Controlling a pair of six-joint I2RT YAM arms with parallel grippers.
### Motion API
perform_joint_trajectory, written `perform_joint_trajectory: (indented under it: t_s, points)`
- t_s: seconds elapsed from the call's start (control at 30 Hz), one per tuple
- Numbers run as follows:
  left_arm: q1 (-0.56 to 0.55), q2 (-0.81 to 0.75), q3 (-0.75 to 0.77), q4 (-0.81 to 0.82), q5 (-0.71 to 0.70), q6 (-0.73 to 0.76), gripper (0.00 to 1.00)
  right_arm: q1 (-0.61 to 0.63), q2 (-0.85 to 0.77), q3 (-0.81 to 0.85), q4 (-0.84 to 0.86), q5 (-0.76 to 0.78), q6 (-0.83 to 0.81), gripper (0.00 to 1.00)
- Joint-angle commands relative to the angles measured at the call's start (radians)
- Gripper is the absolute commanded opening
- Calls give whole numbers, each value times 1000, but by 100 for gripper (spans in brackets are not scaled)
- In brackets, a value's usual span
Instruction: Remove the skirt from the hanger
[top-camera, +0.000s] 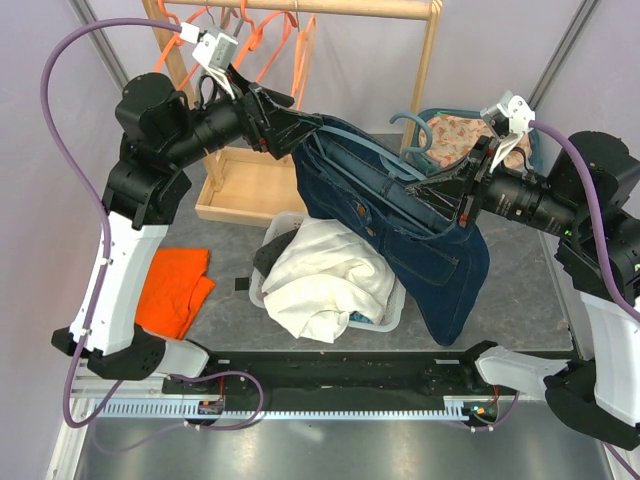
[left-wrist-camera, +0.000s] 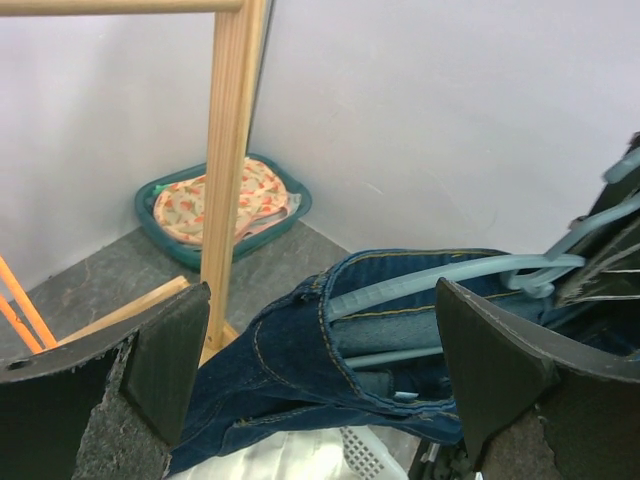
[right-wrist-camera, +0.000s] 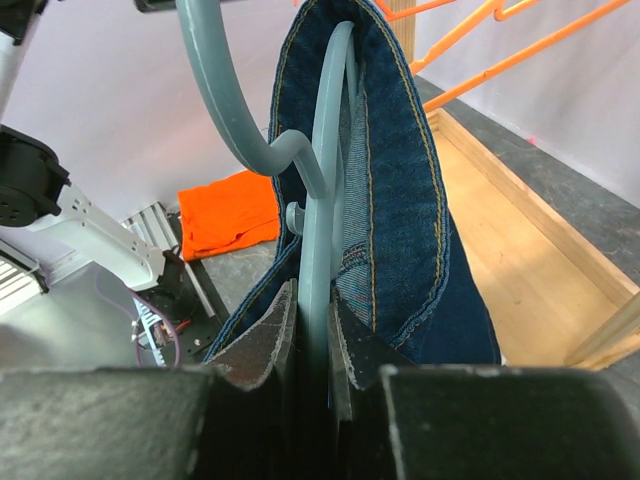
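Note:
A dark blue denim skirt hangs on a grey-blue plastic hanger, held in the air over the middle of the table. My right gripper is shut on the hanger's bar, with the skirt's waistband draped around it. My left gripper is open at the skirt's left end. In the left wrist view its fingers stand wide apart either side of the waistband without touching it. The hanger shows inside the waist.
A white basket with white cloth sits under the skirt. An orange cloth lies at the left. A wooden rack with orange hangers stands behind. A teal basket with floral fabric is at the back right.

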Motion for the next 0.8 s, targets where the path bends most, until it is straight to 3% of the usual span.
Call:
perform_joint_trajectory:
  t_s: [0.0, 0.07, 0.17, 0.27, 0.3, 0.57, 0.67, 0.7, 0.77]
  points:
    - [-24, -8, -18, 36, -73, 99, 100, 0, -10, 42, 150, -59, 24, 0]
    - [-27, -3, -15, 34, -79, 100, 98, 0, -10, 45, 158, -62, 32, 0]
    - [-35, 5, -11, 33, -73, 114, 85, 0, -12, 54, 164, -73, 40, 0]
    - [-35, 8, -15, 31, -67, 122, 63, 0, -19, 54, 169, -77, 44, 0]
    - [-36, 11, -14, 31, -63, 122, 51, 0, -21, 53, 172, -77, 47, 0]
    - [-42, 8, -15, 25, -8, 134, 35, 0, -23, 50, 196, -76, 64, 0]
    - [-51, 8, -17, 13, 3, 156, 19, 0, -24, 47, 222, -80, 80, 0]
    - [-54, 9, -14, 11, 5, 159, 9, -1, -23, 44, 229, -83, 84, 0]
    - [-73, 15, 9, 1, -4, 180, 2, 2, -18, 30, 249, -99, 99, 0]
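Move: The left hand's open fingers already stand around the near-left end of the skirt's waistband, its edge about 1 cm ahead, 2 cm right and 1 cm below. From this hand the blue hook is about 14 cm right and 1 cm back, the nearest orange hanger some 11 cm straight ahead, and the basket of clothes 6 cm back, 5 cm right, 48 cm down. From the right hand, the waistband end is about 15 cm left, 9 cm ahead. Easing only a centimetre or so down and to its right, tilting slightly, the left hand closes its fingers from wide open to almost shut and pinches the left end of the skirt's waistband. The right hand stays nearly in place, keeping its pinch on the blue hanger inside the skirt. ##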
